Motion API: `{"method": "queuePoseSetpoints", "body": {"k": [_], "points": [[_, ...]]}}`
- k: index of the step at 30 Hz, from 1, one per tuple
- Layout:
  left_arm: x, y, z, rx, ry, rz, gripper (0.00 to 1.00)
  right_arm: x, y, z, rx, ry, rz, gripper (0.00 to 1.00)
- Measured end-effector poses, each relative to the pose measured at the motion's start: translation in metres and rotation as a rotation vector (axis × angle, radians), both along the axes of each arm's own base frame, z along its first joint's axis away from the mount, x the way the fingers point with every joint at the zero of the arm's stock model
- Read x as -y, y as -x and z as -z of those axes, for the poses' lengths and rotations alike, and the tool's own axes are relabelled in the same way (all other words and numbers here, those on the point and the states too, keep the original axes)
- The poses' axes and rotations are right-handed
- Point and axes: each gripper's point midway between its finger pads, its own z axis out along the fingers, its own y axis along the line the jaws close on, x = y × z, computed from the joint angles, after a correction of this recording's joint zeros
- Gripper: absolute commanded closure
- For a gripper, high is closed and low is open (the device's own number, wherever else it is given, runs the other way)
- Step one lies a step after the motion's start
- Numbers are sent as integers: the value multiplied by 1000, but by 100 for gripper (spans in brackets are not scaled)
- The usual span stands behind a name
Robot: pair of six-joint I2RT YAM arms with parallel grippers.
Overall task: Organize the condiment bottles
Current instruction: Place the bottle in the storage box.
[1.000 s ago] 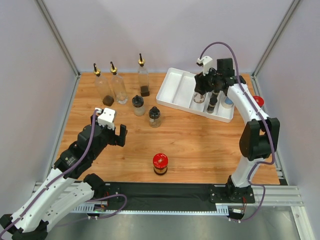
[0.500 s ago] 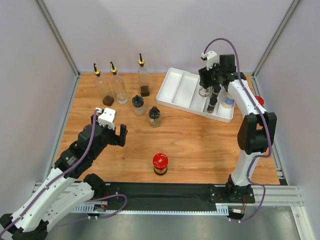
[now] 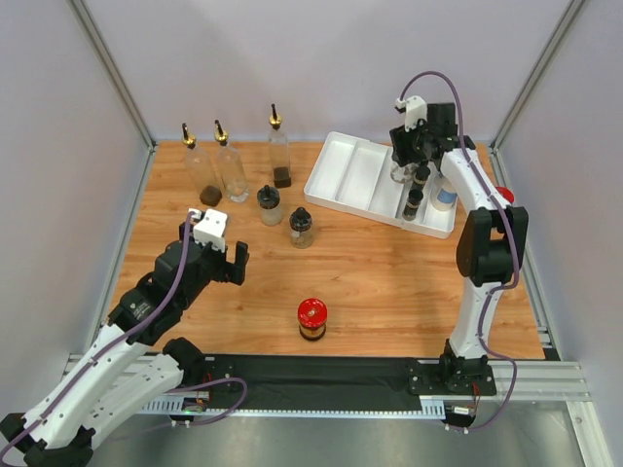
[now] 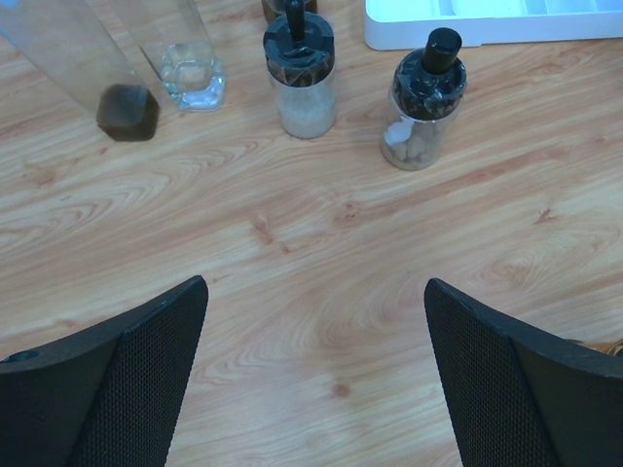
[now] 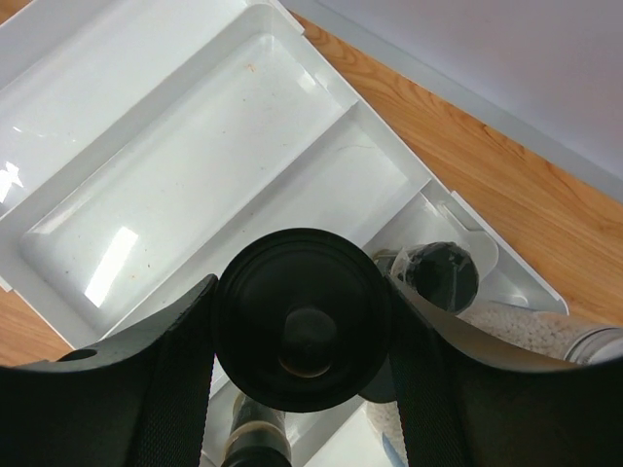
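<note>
My right gripper [image 3: 409,163] hangs over the middle compartment of the white divided tray [image 3: 346,180], shut on a black-capped glass jar [image 5: 304,331] seen from above between the fingers. Two more black-capped jars [image 5: 443,277] [image 5: 255,438] stand in the compartment to its right. On the wood stand two black-capped jars [image 3: 269,205] [image 3: 301,227], three tall pourer bottles [image 3: 200,170] [image 3: 231,165] [image 3: 280,151] and a red-lidded jar [image 3: 311,318]. My left gripper [image 3: 219,255] hovers open at the left, facing the two jars [image 4: 299,68] [image 4: 423,97].
A blue-labelled shaker [image 3: 444,197] sits at the tray's right end. A red lid [image 3: 503,195] shows behind the right arm. Grey walls and metal posts close in the table on three sides. The tray's left compartments [image 5: 175,185] hold nothing.
My right gripper has carried the black-capped jar a little toward the far right end of the tray. The left arm has barely shifted.
</note>
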Motion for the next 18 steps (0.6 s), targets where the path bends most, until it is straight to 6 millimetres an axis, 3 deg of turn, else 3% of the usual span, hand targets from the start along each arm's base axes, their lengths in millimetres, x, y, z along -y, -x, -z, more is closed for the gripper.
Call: {"method": "queuePoseSetpoints", "body": {"k": [12, 18], "points": [[1, -2, 4, -14, -11, 0, 0, -3, -36, 9, 19, -41, 38, 90], [1, -2, 5, -18, -15, 0, 0, 1, -52, 26, 21, -28, 69, 88]]}}
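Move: The right hand holds the black-capped bottle over the storage box; its free spot at the compartment's far end lies about 6 cm ahead and 12 cm below. One dark shaker stands roughly 5 cm ahead and 5 cm right, another 1 cm back and 5 cm right, a third 9 cm back and 4 cm right. From the left hand, that spot is some 37 cm ahead and 40 cm right. Still gripping the bottle, the right hand carries it forward about 5 cm, sinking towards the compartment's far end. ##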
